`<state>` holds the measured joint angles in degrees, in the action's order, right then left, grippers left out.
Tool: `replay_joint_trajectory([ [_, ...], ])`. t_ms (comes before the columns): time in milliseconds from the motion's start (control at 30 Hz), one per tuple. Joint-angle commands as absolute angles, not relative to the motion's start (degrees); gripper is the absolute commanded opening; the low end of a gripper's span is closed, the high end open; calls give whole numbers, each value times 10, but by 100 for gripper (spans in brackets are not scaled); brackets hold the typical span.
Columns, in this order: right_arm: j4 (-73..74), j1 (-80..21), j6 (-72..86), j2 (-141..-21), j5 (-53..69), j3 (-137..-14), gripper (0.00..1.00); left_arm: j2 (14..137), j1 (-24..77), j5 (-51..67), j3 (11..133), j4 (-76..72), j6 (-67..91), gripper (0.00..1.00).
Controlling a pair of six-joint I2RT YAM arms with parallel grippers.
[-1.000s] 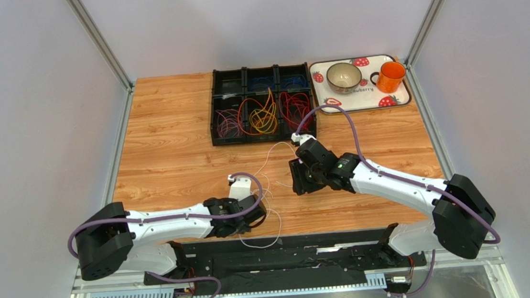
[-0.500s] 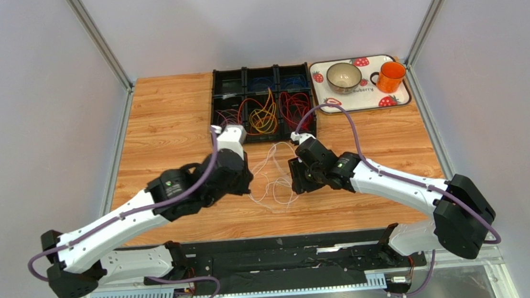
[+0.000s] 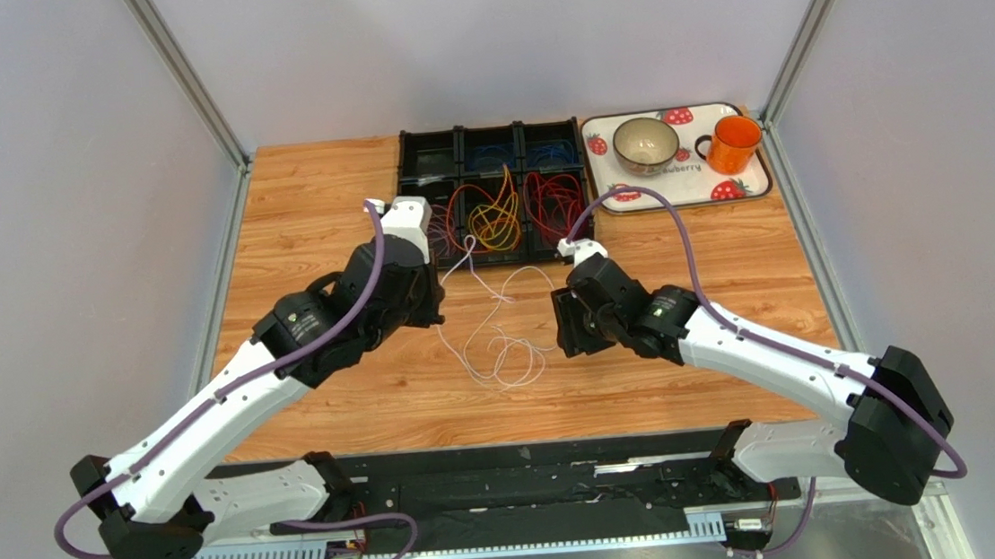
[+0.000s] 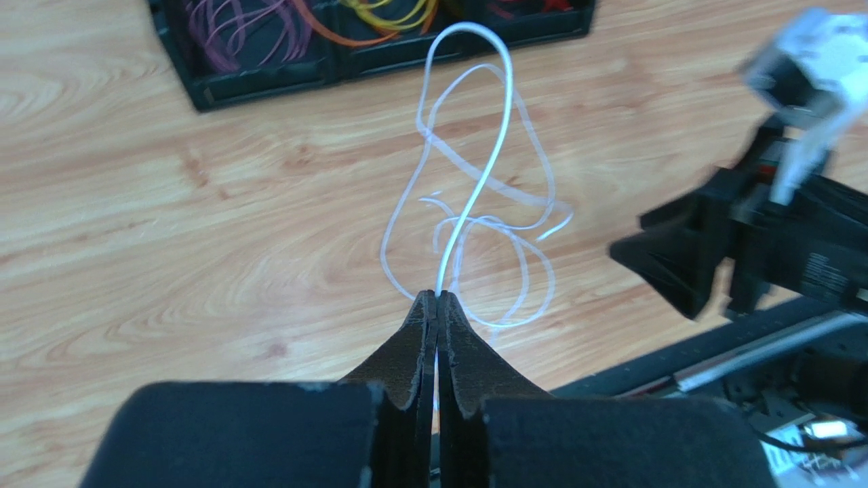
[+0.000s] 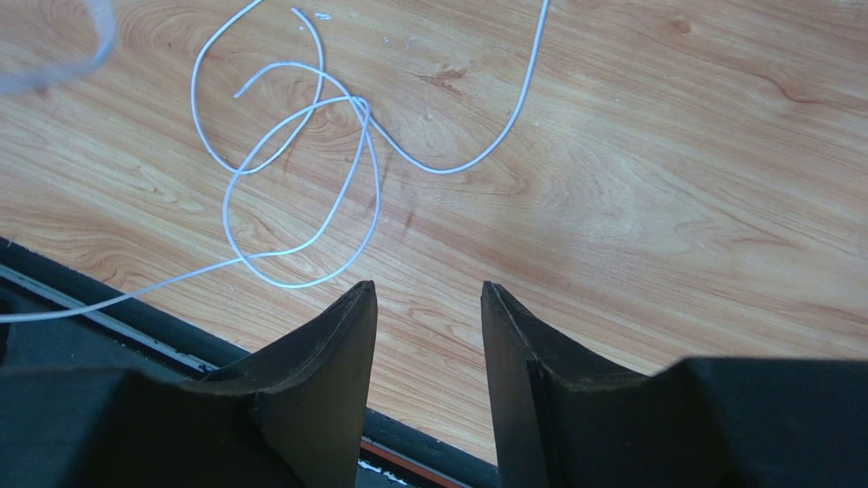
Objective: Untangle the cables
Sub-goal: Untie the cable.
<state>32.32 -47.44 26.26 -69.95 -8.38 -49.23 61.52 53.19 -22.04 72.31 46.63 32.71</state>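
Observation:
A thin white cable (image 3: 510, 353) lies in tangled loops on the wooden table between my arms. My left gripper (image 3: 442, 274) is shut on one strand of it just in front of the black bin (image 3: 405, 240). In the left wrist view the strand rises from the closed tips (image 4: 437, 297) into loops (image 4: 479, 193). My right gripper (image 3: 562, 328) is open and low beside the loops, with nothing between its fingers (image 5: 428, 287); the white cable (image 5: 306, 153) lies ahead of it, apart. More cables sit in the bin: purple (image 3: 429, 232), orange and yellow (image 3: 491, 219), red (image 3: 553, 204).
A strawberry-print tray (image 3: 745, 184) at the back right carries a bowl (image 3: 647, 145) and an orange mug (image 3: 732, 144). A black rail (image 3: 520, 474) runs along the table's near edge, just behind the right gripper.
My left arm has swung from the near edge up toward the bin, drawing the white cable with it. The right gripper has shifted slightly right and farther back.

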Motion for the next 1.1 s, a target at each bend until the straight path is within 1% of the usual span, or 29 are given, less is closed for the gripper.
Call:
replay_joint_trajectory([
  [0, 275, -476, 244, -690, -37, -480, 46, 597, 489, -170, 702, 447, 316, 0],
  [133, 227, -479, 243, -686, 52, -468, 47, 596, 467, -171, 729, 458, 306, 0],
  [367, 175, -486, 299, -729, 115, -469, 47, 598, 437, -144, 759, 458, 291, 0],
  [467, 158, -489, 328, -757, 120, -468, 47, 602, 435, -137, 746, 454, 300, 0],
  [833, 158, -496, 337, -854, 109, -507, 47, 578, 433, -130, 717, 453, 310, 0],
  [1067, 157, -496, 347, -877, 88, -521, 47, 572, 433, -128, 707, 451, 310, 0],
])
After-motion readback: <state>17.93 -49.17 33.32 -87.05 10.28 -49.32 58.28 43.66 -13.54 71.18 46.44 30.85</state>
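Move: For the right hand, the white cable's crossed loops lie about 11 cm to the left, 3 cm ahead and 10 cm below. The cable's far bend lies some 17 cm ahead and 6 cm left, and the black organizer box about 33 cm ahead and 11 cm left. From the left hand, which already pinches the cable, the loops are about 9 cm right, 3 cm ahead and 27 cm below. Right hand swings 8 cm left, then sinks 5, open, towards the white cable's loops; left keeps pinching, drifting left. ##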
